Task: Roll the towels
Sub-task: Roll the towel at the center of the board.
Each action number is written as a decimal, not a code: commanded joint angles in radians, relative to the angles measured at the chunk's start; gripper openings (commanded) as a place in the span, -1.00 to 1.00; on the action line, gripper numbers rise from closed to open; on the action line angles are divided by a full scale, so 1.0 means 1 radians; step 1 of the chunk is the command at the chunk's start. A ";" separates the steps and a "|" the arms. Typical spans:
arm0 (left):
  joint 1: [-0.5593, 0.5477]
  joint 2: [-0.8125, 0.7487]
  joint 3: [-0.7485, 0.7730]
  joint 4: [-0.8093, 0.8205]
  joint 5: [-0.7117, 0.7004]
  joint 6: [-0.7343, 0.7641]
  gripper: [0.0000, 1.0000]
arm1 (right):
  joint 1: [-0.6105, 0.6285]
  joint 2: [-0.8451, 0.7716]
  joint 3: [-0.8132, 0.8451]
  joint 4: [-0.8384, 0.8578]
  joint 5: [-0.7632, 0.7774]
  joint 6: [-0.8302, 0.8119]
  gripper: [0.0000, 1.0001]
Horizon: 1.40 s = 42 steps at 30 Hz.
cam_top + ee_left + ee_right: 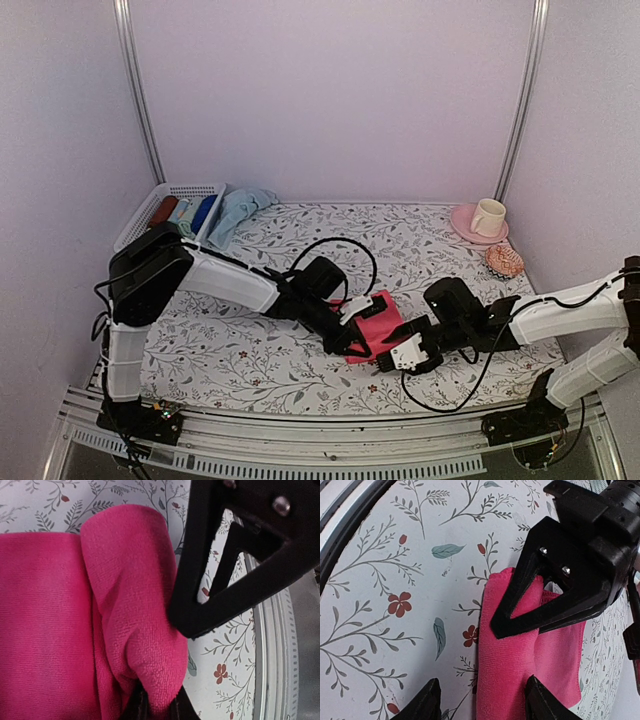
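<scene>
The bright pink towel (378, 322) lies part-rolled on the flowered cloth near the front middle. My left gripper (152, 707) is shut on a thick fold of the pink towel (130, 605) at its near edge; it reaches in from the left (348, 335). My right gripper (482, 705) comes from the right (388, 362) and stands open. Its two fingertips (427, 702) straddle the rolled rim of the pink towel (512, 655), one over the table cover, one over the towel. The pale blue towel (236, 214) lies crumpled at the back left beside the basket.
A white basket (140, 218) at the back left holds several coloured rolls. A cream cup on a pink saucer (488, 218) and a round pinkish object (505, 261) stand at the back right. The metal rail of the table's front edge (300, 440) runs close below both grippers.
</scene>
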 commanded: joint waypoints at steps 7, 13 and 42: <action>0.016 0.096 -0.008 -0.139 0.021 -0.021 -0.90 | 0.023 0.119 -0.009 0.169 0.188 0.030 0.09; 0.020 0.100 0.000 -0.151 0.020 -0.016 -0.84 | 0.023 0.174 -0.006 0.187 0.229 0.031 -0.01; 0.007 -0.441 -0.369 0.059 -0.434 0.124 0.20 | 0.003 0.303 0.259 -0.285 -0.009 0.113 -0.55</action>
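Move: My left hand is already pinching the left end of the rolled pink towel; the roll's middle lies about 4 cm to its right and 1 cm forward, slightly below it. From my open right hand, the roll's middle is some 3 cm forward, 3 cm left and 3 cm down. The towel's flat part spreads about 11 cm forward and 2 cm left of the right hand, and the patterned bowl stands roughly 28 cm forward and 30 cm right of it. I reach my right hand forward about 4 cm, sinking and easing left some 2.5 cm each, and close its fingers around the right part of the roll, then keep the pinch. As they close, my left hand opens wide, lets go of the roll's left end and draws away about 8 cm left, rising 4 cm. ##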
